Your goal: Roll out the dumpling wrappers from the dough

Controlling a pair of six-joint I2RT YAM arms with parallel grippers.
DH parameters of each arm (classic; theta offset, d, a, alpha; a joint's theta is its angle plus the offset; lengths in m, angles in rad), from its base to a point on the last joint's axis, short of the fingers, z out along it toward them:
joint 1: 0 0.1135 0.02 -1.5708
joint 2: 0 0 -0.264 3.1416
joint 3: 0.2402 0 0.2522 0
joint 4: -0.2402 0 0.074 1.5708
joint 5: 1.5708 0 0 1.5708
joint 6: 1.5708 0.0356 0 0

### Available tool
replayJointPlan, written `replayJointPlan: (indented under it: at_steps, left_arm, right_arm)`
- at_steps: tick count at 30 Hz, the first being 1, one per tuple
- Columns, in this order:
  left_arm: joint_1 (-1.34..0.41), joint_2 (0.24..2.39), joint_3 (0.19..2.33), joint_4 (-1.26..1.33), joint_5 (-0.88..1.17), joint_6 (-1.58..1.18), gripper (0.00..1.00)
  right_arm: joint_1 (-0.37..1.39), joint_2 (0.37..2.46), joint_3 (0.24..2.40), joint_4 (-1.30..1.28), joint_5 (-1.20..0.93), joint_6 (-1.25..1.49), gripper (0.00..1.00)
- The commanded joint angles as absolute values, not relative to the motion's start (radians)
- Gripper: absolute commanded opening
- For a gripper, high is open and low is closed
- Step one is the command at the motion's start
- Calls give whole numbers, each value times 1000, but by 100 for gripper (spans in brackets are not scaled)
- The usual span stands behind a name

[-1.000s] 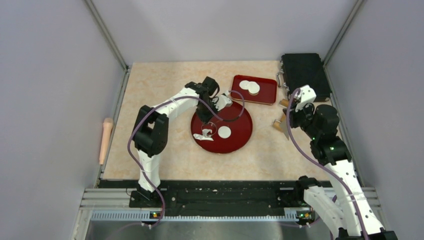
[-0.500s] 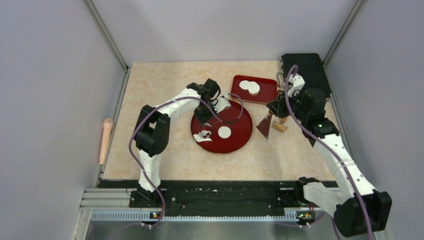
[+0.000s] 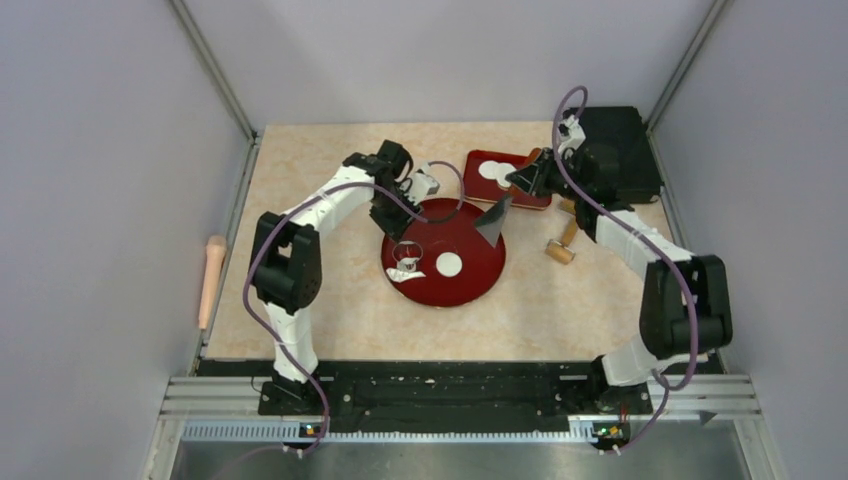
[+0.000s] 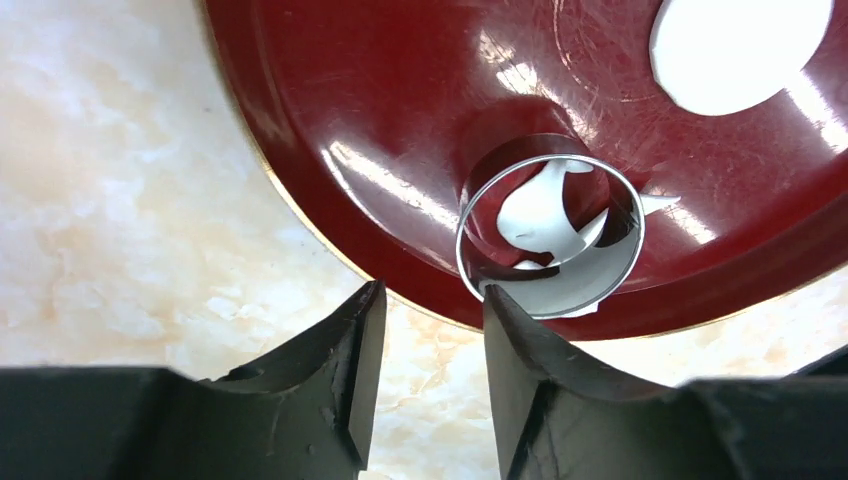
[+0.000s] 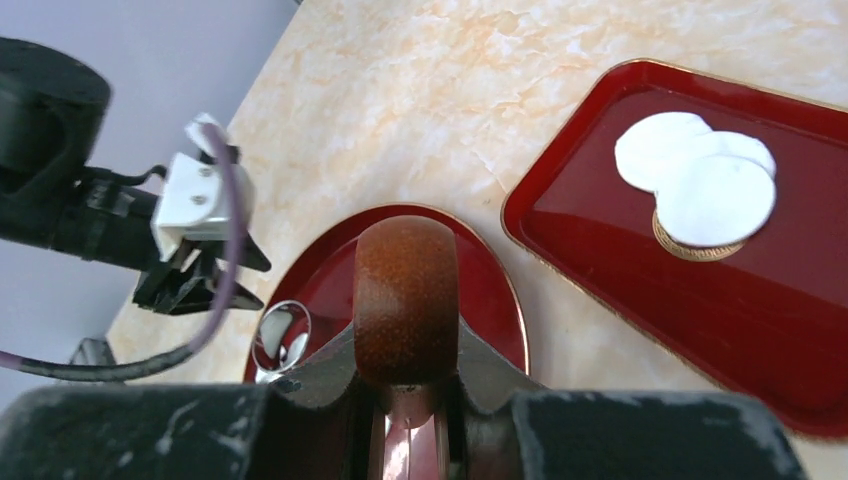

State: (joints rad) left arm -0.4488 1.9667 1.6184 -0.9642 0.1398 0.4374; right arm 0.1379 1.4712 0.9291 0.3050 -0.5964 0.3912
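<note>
On the round red plate [image 3: 470, 285] lie one dumpling wrapper [image 3: 449, 264] and ragged bits of dough [image 3: 411, 273]. A small metal ring [image 4: 550, 235] stands over part of the dough. My left gripper [image 4: 430, 310] is open just off the plate's rim, with nothing between its fingers and the ring just beyond the right fingertip. My right gripper [image 5: 407, 370] is shut on the brown wooden handle [image 5: 405, 290] of a scraper. The scraper blade [image 3: 492, 222] hangs over the plate's far right side. More wrappers [image 5: 700, 180] are stacked on the rectangular red tray [image 5: 640, 270].
A wooden-handled tool [image 3: 560, 247] lies on the table right of the plate. A black box [image 3: 615, 145] fills the back right corner. A rolling pin [image 3: 212, 280] lies beyond the table's left edge.
My left gripper has opened, let go of the ring and drawn back to the plate's rim. My right arm has swung left and back, carrying the scraper over the plate.
</note>
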Motion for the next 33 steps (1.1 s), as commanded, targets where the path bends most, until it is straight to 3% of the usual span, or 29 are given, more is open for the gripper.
replayJointPlan:
  at_steps: [1,5,9,20,33]
  left_arm:
    - [-384,1847,1637,-911,269,390,50]
    - [-295,1797,1613,-840,362,339,58]
    - [-273,1807,1586,-771,279,303,60]
    - [-265,1964,1616,-781,143,306,61]
    - [-265,2058,1690,-818,158,319,61]
  right_arm:
    - [104,1603,1069,448,-760,496,0]
    - [104,1717,1108,507,-831,537,0]
    - [103,1847,1197,530,-906,549,0]
    - [103,2084,1388,537,-1042,509,0]
    - [129,2209,1378,616,-1142,494,0]
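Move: The lone wrapper on the round tray lies roughly 11 cm back, 13 cm to the left and 18 cm below the right hand, which already holds the scraper. The wrapper stack is about 8 cm ahead and a centimetre left of that hand, 17 cm below. For the left hand, the round tray's middle is 11 cm right, 3 cm back and 5 cm down; the ring cutter sits 4 cm right, 4 cm back and 3 cm down, the lone wrapper 12 cm right and 5 cm back. Sinking about 10 cm while going forward and left, the right hand keeps its grip on the scraper and turns roughly 25 degrees counter-clockwise, bringing the blade over the round tray towards the lone wrapper. The left hand rises clear of the ring cutter, arcs forward and left, opens wider, then drops outside the round tray's far-left rim, one finger close beside it. ##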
